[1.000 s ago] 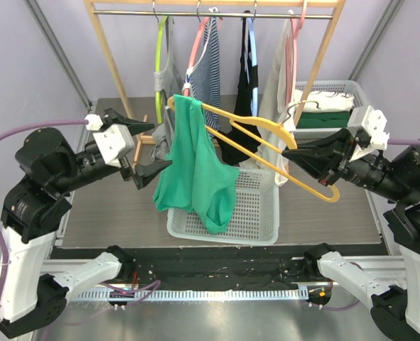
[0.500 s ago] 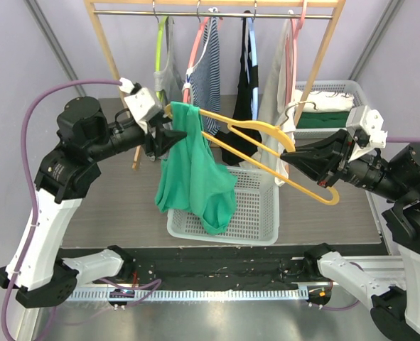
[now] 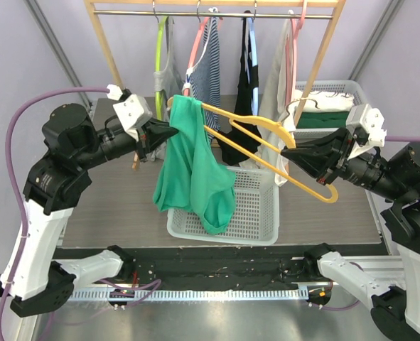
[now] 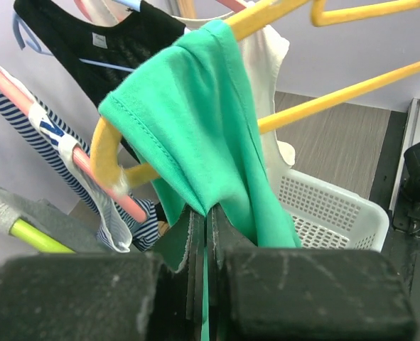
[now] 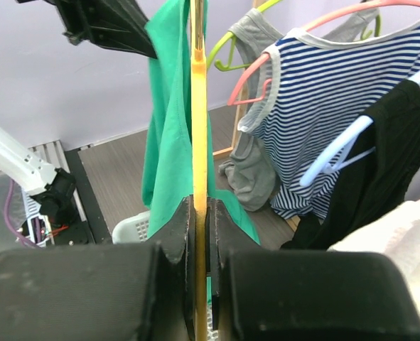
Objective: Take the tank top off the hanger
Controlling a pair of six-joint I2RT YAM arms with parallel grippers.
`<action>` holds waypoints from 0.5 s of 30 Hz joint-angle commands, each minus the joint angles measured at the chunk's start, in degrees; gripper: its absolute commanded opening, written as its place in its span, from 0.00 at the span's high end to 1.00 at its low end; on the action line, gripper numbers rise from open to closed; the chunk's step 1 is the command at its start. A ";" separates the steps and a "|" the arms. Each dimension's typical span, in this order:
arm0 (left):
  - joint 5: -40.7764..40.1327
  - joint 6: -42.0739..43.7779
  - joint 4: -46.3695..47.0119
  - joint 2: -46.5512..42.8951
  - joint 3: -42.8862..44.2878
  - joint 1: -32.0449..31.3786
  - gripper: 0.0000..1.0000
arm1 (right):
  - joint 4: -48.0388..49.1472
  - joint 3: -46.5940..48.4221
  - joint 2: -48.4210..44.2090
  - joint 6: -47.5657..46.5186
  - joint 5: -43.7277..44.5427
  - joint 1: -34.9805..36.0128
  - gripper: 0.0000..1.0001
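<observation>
A green tank top (image 3: pixel 193 170) hangs by one strap from the left end of a yellow hanger (image 3: pixel 266 145), drooping over the basket. My left gripper (image 3: pixel 168 133) is shut on the green fabric just under that strap; the left wrist view shows the tank top (image 4: pixel 210 142) pinched between its fingers (image 4: pixel 227 238), with the yellow hanger (image 4: pixel 110 160) above. My right gripper (image 3: pixel 289 152) is shut on the hanger's right part and holds it in the air. In the right wrist view the yellow hanger (image 5: pixel 199 128) runs straight up between the jaws.
A white mesh basket (image 3: pixel 256 213) sits under the tank top. Behind stands a wooden rack (image 3: pixel 210 13) with a grey, a striped (image 3: pixel 208 71), a black and a white garment on hangers. A second white basket (image 3: pixel 330 99) holds folded clothes at back right.
My left arm moved slightly right to the tank top, and its gripper went from open to shut on the fabric by the strap. The right gripper and hanger stayed nearly still.
</observation>
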 commanded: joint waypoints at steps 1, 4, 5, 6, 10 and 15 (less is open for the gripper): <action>0.50 1.39 0.04 -2.36 1.14 0.41 1.00 | 4.32 -0.06 -0.87 -0.40 4.23 -0.11 0.99; -3.44 2.53 0.91 -2.98 1.92 0.85 1.00 | 3.62 -0.76 -1.75 -0.93 5.46 -0.11 0.99; -4.68 2.62 1.61 -2.54 3.23 0.85 1.00 | 3.44 -1.11 -1.92 -0.84 5.64 -0.11 0.99; -5.82 2.70 2.32 -2.10 4.64 0.85 1.00 | 3.44 -2.16 -2.62 -0.84 5.64 -0.11 0.99; -13.55 2.62 7.84 2.72 13.07 0.85 1.00 | 3.44 -4.01 -4.30 -0.75 5.11 -0.11 0.99; -21.92 -0.45 12.69 10.80 25.19 0.85 1.00 | 2.74 -4.28 -6.14 -0.57 4.32 -0.20 0.99</action>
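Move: The left hand already pinches the tank top. The yellow hanger's left end, which the cloth still hangs over, lies about 5 cm ahead of the left hand, neither left nor right. The tank top's middle hangs some 5 cm to the right, 4 cm back and 12 cm below, and the striped top about 18 cm ahead, 7 cm right. From the right hand, which grips the hanger, that end lies about 23 cm left and 12 cm ahead. Left hand, still pinching the tank top, pulls up about 9 cm and leftward while right keeps the hanger. ##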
